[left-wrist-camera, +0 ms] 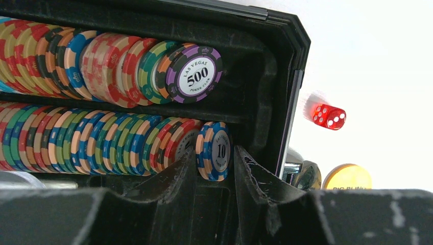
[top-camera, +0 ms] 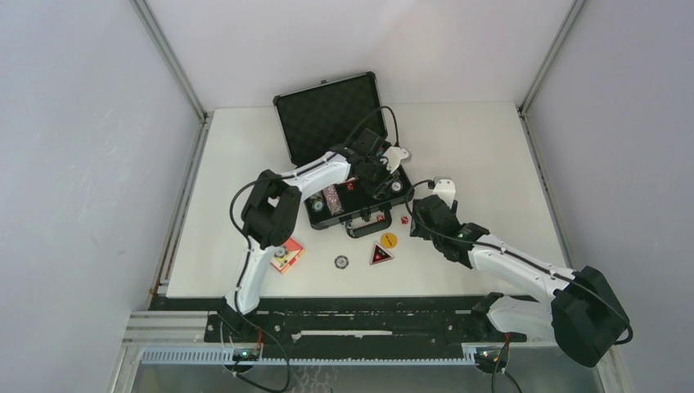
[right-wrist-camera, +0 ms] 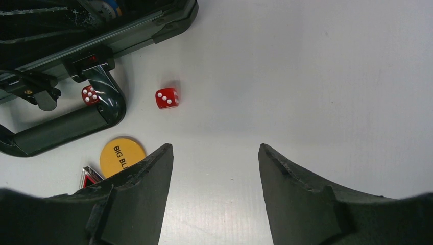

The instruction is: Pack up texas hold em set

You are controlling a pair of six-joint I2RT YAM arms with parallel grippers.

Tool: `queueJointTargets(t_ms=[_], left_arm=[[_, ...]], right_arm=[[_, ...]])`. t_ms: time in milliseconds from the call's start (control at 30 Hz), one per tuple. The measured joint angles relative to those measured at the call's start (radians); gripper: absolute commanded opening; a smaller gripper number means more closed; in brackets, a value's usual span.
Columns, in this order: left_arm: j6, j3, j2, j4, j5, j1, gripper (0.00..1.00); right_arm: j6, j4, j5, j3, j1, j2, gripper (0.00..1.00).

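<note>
The black briefcase (top-camera: 327, 115) lies open with its lid up. Its base (left-wrist-camera: 286, 61) holds two rows of multicoloured poker chips, the upper ending in a purple 500 chip (left-wrist-camera: 196, 74). My left gripper (top-camera: 383, 187) is inside the base. In the left wrist view its jaws (left-wrist-camera: 215, 149) stand slightly apart around a blue 10 chip (left-wrist-camera: 220, 155) at the end of the lower row. My right gripper (top-camera: 419, 214) hovers open over bare table (right-wrist-camera: 214, 148), just right of the case. A red die (right-wrist-camera: 167, 98) lies ahead of it, and a second die (right-wrist-camera: 90, 95) sits by the case handle (right-wrist-camera: 66, 127).
On the table in front of the case lie a yellow Big Blind button (top-camera: 389, 240), a red-and-black triangular marker (top-camera: 380, 254), a loose chip (top-camera: 341, 262) and a red card box (top-camera: 286, 255). Grey walls enclose the table on three sides.
</note>
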Motion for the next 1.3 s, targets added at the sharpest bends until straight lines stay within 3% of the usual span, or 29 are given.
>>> queueJointTargets(t_ms=[967, 1100, 1300], left_arm=[[0.003, -0.002, -0.071, 0.002, -0.027, 0.001, 0.37], [-0.006, -0.045, -0.13, 0.052, -0.074, 0.001, 0.37], [-0.069, -0.206, -0.309, 0.201, -0.187, 0.009, 0.37]], right_arm=[[0.0, 0.008, -0.001, 0.0, 0.0, 0.044, 0.68], [0.0, 0.019, -0.004, 0.0, 0.0, 0.051, 0.55], [-0.014, 0.055, -0.06, 0.016, -0.016, 0.073, 0.15]])
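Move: The blue-and-cream "10" chip ends the inner row in the case and sits right between the left hand's parted fingertips, about 1 cm below. The "500" chip closing the outer row lies some 5 cm right and 3 cm forward. For the right hand, the loose red die lies 5 cm ahead, 5 cm left, 6 below; the handle die is 12 left and 5 ahead, the big blind chip 9 left, 1 back. The "10" chip is left in its row as the left hand's fingers, still parted, lift clear of it, slowly at first and then fast: about 10 cm up, drifting forward and left and turning some 20 degrees, mostly tipping the fingers forward. Near the table, the empty right hand sinks 1 cm, waits, then creeps left and forward towards the loose red die, half closing its fingers. ##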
